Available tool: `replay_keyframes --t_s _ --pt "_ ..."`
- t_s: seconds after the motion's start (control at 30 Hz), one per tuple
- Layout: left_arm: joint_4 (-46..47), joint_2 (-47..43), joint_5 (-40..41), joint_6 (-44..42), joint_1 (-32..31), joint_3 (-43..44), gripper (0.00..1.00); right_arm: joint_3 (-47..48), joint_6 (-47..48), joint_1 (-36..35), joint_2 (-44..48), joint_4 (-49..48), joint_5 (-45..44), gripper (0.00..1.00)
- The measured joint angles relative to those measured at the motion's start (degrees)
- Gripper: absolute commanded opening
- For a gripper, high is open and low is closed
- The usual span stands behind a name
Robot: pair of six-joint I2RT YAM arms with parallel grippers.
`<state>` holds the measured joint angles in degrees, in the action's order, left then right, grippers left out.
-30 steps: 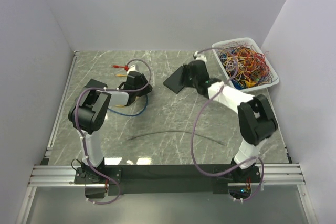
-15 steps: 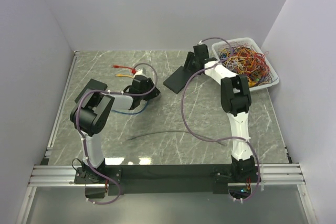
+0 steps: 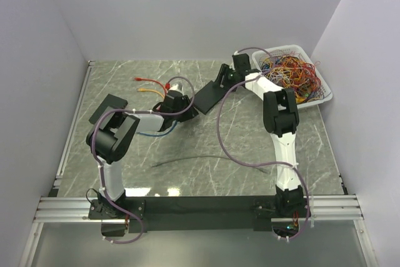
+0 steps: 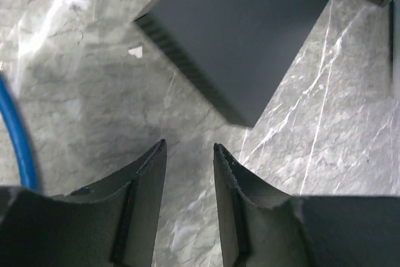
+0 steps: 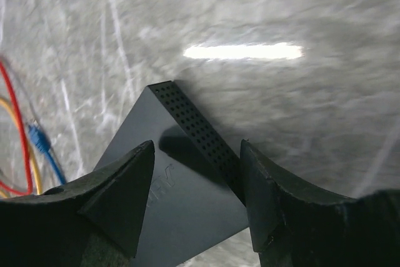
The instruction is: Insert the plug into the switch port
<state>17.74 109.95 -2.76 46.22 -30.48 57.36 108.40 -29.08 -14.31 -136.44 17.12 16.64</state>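
Observation:
The switch (image 3: 209, 95) is a flat black box lying on the marble table; its ports do not show. My left gripper (image 3: 187, 108) hovers just off its near left corner, open and empty, and the left wrist view has the switch (image 4: 250, 35) ahead of the gripper (image 4: 189, 148). At the switch's far end, my right gripper (image 3: 224, 80) is open, its jaws straddling a corner of the switch (image 5: 181, 198) beside the perforated side (image 5: 200, 129). A blue plug (image 5: 39, 138) lies on the table among red and yellow cables (image 5: 25, 154). Neither gripper holds a plug.
Red and yellow patch cables (image 3: 150, 84) lie at the back left. A blue cable (image 3: 153, 133) loops under the left arm. A second black box (image 3: 107, 108) sits at the left, a thin dark cable (image 3: 206, 159) in the middle, and a white basket of tangled wires (image 3: 320, 99) at the back right.
My left gripper has slid right from the blue cable loop to the switch's corner. The right arm has come down, its gripper now at the switch's far end.

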Motion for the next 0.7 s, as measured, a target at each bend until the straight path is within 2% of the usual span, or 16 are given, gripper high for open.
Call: replay_keyframes --t_s 0.17,0.27,0.7 --pt "-0.3 0.5 0.0 0.1 0.0 0.5 0.41 -2.2 0.5 -1.9 0.5 -3.0 3.0 0.64" --pt "0.1 0.2 0.0 0.2 0.1 -0.8 0.41 -3.0 2.2 -4.1 0.8 -4.7 2.0 0.64" --pt "5.4 -11.1 0.0 1.7 0.0 -17.1 0.4 -6.9 6.3 -12.7 2.8 -7.8 -1.5 0.62"
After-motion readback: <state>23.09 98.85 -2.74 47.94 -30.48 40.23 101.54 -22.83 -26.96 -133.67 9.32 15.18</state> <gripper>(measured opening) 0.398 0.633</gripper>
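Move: The right hand is already at the far-right corner of the switch, whose middle lies about 7 cm to its left, 4 cm back and 2 cm lower. From the left hand, that middle is some 7 cm ahead, 7 cm to the right and slightly below. The blue cable runs about 7 cm left of the left hand, roughly level with it, and the red cable's bend is about 12 cm left and 10 cm ahead of it. The right hand, its fingers still set over the switch's top and vented far end with their gap unchanged, drags the switch about 11 cm left and 6 cm back at constant height, turning some 15 degrees counter-clockwise as it goes. After a brief pause the left hand, part-open and holding nothing, draws back about 6 cm and 3 cm to the left, sinking about 1 cm, while the near end of the switch closes in on its fingertips. ##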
